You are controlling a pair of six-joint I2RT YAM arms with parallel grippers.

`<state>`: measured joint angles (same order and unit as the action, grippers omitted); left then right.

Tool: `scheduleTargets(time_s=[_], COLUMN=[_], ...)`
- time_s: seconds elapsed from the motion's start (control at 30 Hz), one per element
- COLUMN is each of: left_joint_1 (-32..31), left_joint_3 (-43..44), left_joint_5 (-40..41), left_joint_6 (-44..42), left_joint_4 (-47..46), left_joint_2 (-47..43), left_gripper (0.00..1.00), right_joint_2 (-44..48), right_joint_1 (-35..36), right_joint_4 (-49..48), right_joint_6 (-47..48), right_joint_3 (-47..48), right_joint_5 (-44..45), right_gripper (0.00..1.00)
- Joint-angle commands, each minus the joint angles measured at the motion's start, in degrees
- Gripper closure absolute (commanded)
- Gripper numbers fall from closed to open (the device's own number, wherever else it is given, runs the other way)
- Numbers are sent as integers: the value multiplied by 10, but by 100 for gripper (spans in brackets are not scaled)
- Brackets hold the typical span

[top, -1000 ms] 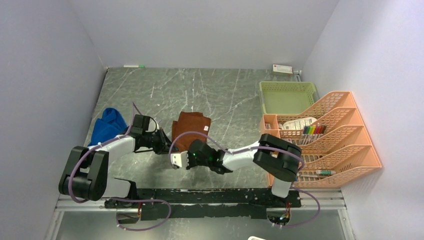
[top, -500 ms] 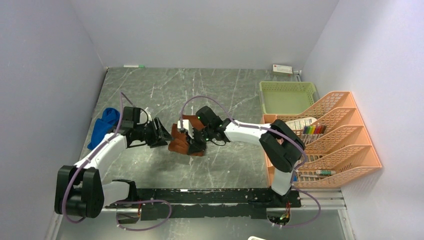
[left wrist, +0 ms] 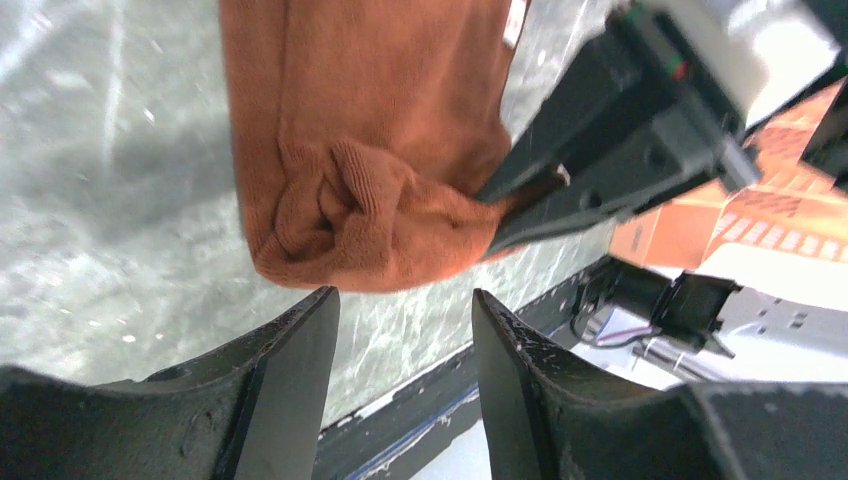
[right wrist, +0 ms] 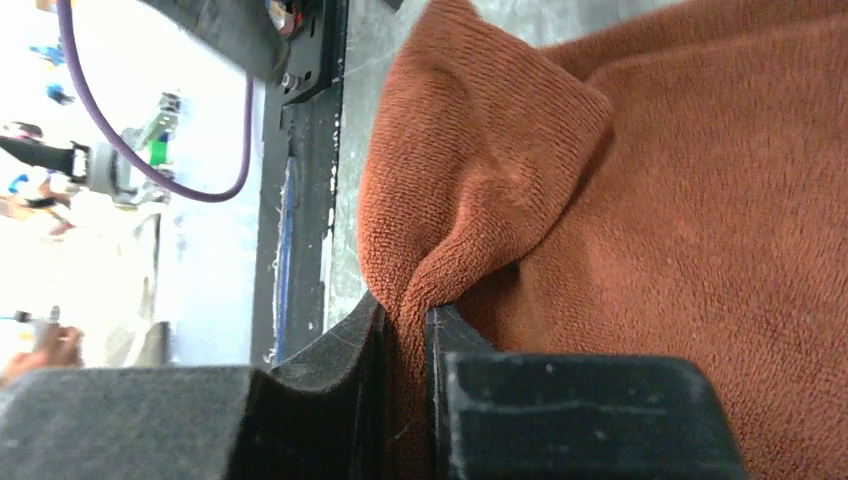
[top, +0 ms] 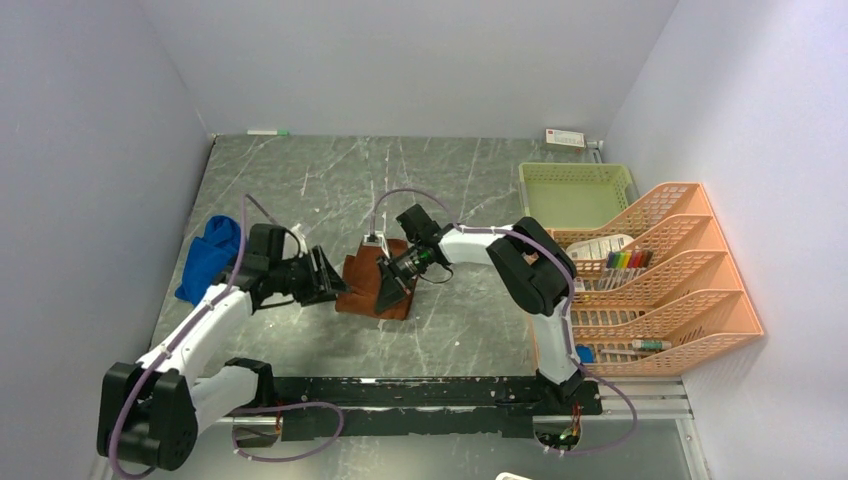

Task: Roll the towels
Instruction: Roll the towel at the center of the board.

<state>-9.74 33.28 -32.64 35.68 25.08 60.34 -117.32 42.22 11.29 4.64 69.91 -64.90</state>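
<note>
The rust-brown towel (top: 366, 282) lies bunched and partly folded on the marble table, mid-front. My right gripper (top: 392, 291) is shut on a pinched fold of its edge; the right wrist view shows terry cloth (right wrist: 650, 200) squeezed between the fingers (right wrist: 405, 318). My left gripper (top: 336, 284) is open and empty just left of the towel, its jaws spread right beside the rolled end (left wrist: 370, 200), not touching it. The right gripper's fingers (left wrist: 560, 190) show there too, gripping the cloth. The royal blue towel (top: 208, 258) lies crumpled at the table's left edge.
A green basket (top: 575, 192) stands at the back right, with an orange tiered file rack (top: 650, 270) holding small items in front of it. A white box (top: 565, 138) and a marker (top: 267, 132) lie by the back wall. The black base rail (top: 400, 392) runs along the front.
My right gripper went from the front of the table to the brown towel, closed on its edge and folded it over. My left gripper moved right, close to the towel.
</note>
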Motion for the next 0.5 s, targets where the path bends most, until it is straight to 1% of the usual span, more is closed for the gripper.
scheduleTargets(time_s=[0.0, 0.2, 0.3, 0.37, 0.47], left_joint_1=[-66, -93, -98, -98, -99], left_joint_3=[-33, -66, -76, -85, -103], left_joint_5=[65, 113, 129, 132, 131], left_joint_6=[47, 77, 78, 83, 100], left_joint_4=[-19, -54, -73, -105, -154], left_joint_2=[-16, -24, -1, 16, 25], left_gripper=[39, 39, 39, 39, 39], right_joint_2=[-24, -44, -46, -42, -43], right_joint_1=[-9, -30, -31, -31, -31], right_joint_4=[-22, -66, -67, -70, -48], right_joint_6=[-72, -146, -148, -148, -129], right_joint_3=[4, -2, -2, -4, -1], right_joint_5=[-59, -57, -67, -70, -75], right_gripper=[94, 94, 94, 93, 92])
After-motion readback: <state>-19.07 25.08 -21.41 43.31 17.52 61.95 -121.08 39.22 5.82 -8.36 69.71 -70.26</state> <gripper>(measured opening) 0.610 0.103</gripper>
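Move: The brown towel's loose rolled end, the left end of its near edge, lies about 4 cm to the right of the open left hand, 2 cm farther back and roughly 7 cm below. The towel's flat part centres some 9 cm right and 3 cm ahead of that hand, the blue towel about 23 cm left and 5 cm ahead. From the right hand, still pinching the roll, the loose end is about 8 cm left, 1 cm back and slightly lower; the flat part is 5 cm ahead. The brown towel's near-edge roll stays pinched in the right hand, which turns it forward some 15 degrees about the left-right line and creeps about 1 cm forward. Towards the roll's loose end the left hand goes down about 5 cm, first also back some 3 cm, then easing a little forward; its open fingers come up on either side of the fold, contact unclear. ##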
